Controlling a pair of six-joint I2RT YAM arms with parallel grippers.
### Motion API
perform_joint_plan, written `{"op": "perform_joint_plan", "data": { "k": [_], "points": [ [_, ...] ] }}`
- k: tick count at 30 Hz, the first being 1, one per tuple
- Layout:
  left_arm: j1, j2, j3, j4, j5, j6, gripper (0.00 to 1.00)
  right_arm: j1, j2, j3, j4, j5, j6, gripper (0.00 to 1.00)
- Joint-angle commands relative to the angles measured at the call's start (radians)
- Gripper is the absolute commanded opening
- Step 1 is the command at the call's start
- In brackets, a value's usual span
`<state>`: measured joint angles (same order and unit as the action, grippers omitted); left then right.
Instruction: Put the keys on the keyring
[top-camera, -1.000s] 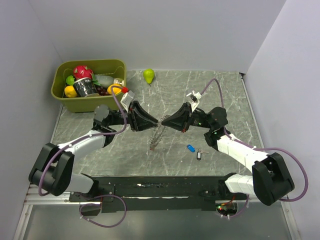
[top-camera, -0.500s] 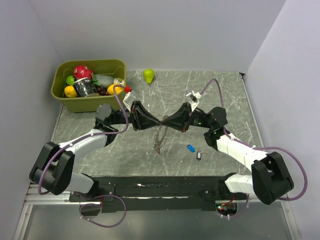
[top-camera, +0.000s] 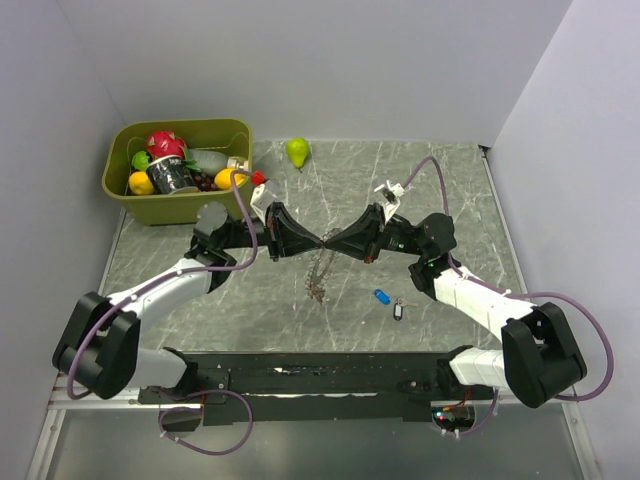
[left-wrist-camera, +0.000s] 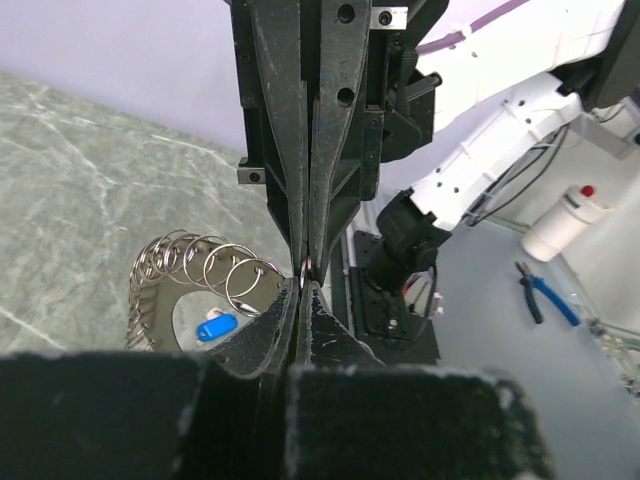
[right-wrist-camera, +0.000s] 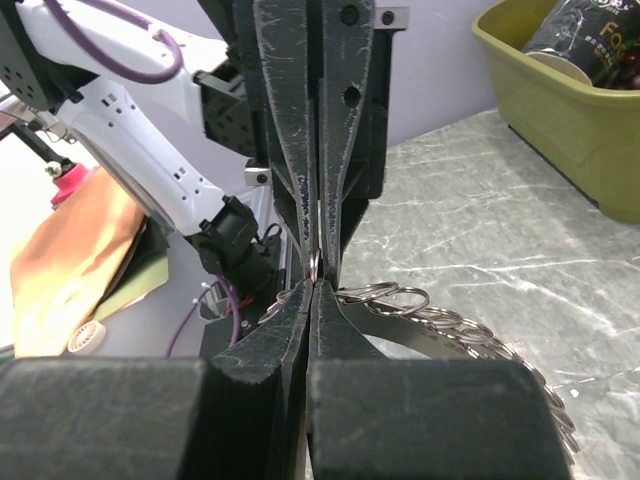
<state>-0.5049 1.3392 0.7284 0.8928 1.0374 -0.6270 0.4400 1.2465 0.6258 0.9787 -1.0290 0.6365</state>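
Note:
The keyring (top-camera: 318, 272) is a large thin metal ring strung with several small split rings, and it hangs above the table between my two arms. My left gripper (top-camera: 318, 243) and right gripper (top-camera: 331, 243) meet tip to tip over it. Each is shut on the same small loop at the top of the keyring. In the left wrist view the left gripper (left-wrist-camera: 303, 283) pinches the loop, with the keyring (left-wrist-camera: 190, 265) hanging to its left. In the right wrist view the right gripper (right-wrist-camera: 315, 282) pinches it beside the keyring (right-wrist-camera: 450, 320). Two keys lie on the table, one blue-tagged (top-camera: 381, 296) (left-wrist-camera: 216, 327) and one dark-tagged (top-camera: 398, 312).
An olive bin (top-camera: 120, 165) holding fruit and a jar stands at the back left. A green pear (top-camera: 297, 151) lies near the back edge. Walls close in the table on the left, back and right.
My left gripper has moved right to meet the right gripper's tips and has closed on the keyring's top loop. The hanging keyring has swung slightly. The right gripper stayed shut.

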Motion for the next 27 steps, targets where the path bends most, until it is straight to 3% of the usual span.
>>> {"op": "perform_joint_plan", "data": {
  "k": [1, 3, 4, 7, 13, 17, 27],
  "points": [
    [-0.029, -0.06, 0.042, -0.181, -0.075, 0.189, 0.01, 0.008, -0.022, 0.006, 0.077, 0.032, 0.0, 0.05],
    [-0.032, -0.086, 0.048, -0.27, -0.1, 0.233, 0.01, 0.006, -0.028, 0.008, 0.064, 0.035, -0.001, 0.23],
    [-0.034, -0.095, 0.049, -0.294, -0.111, 0.269, 0.01, 0.003, -0.032, 0.008, 0.06, 0.041, -0.003, 0.4],
    [-0.035, -0.121, 0.051, -0.374, -0.166, 0.328, 0.01, -0.003, -0.047, 0.002, 0.045, 0.047, -0.009, 0.61],
    [-0.038, -0.133, 0.078, -0.526, -0.252, 0.429, 0.01, -0.024, -0.123, -0.028, -0.064, 0.092, -0.089, 0.89],
    [-0.049, -0.158, 0.077, -0.577, -0.367, 0.487, 0.01, -0.027, -0.199, -0.04, -0.214, 0.142, -0.188, 1.0],
    [-0.102, -0.241, -0.001, -0.548, -0.444, 0.712, 0.01, -0.029, -0.298, -0.063, -0.474, 0.253, -0.311, 1.0]
  ]
}}
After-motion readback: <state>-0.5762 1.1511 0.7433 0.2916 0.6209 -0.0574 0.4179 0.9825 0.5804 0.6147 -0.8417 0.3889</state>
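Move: Between the two meeting fingertips, one edge of the hanging keyring is still pinched by both hands. Its middle lies about 6 cm below either hand point, some 1 cm back and nearly centred sideways. Down on the table, roughly 22 cm below both hands, the blue key tag is about 12 cm to the right and level fore and aft; the black key tag is 15 cm right and 3 cm back. Letting go of the keyring, the right hand spreads its fingers wide and draws off about 3 cm to the right, turning clockwise. The left hand keeps its pinch and carries the keyring down some 5 cm while going forward and a little left, then lifts it slightly, its fingertips swinging forward (counter-clockwise) by about 20 degrees and dipping. ##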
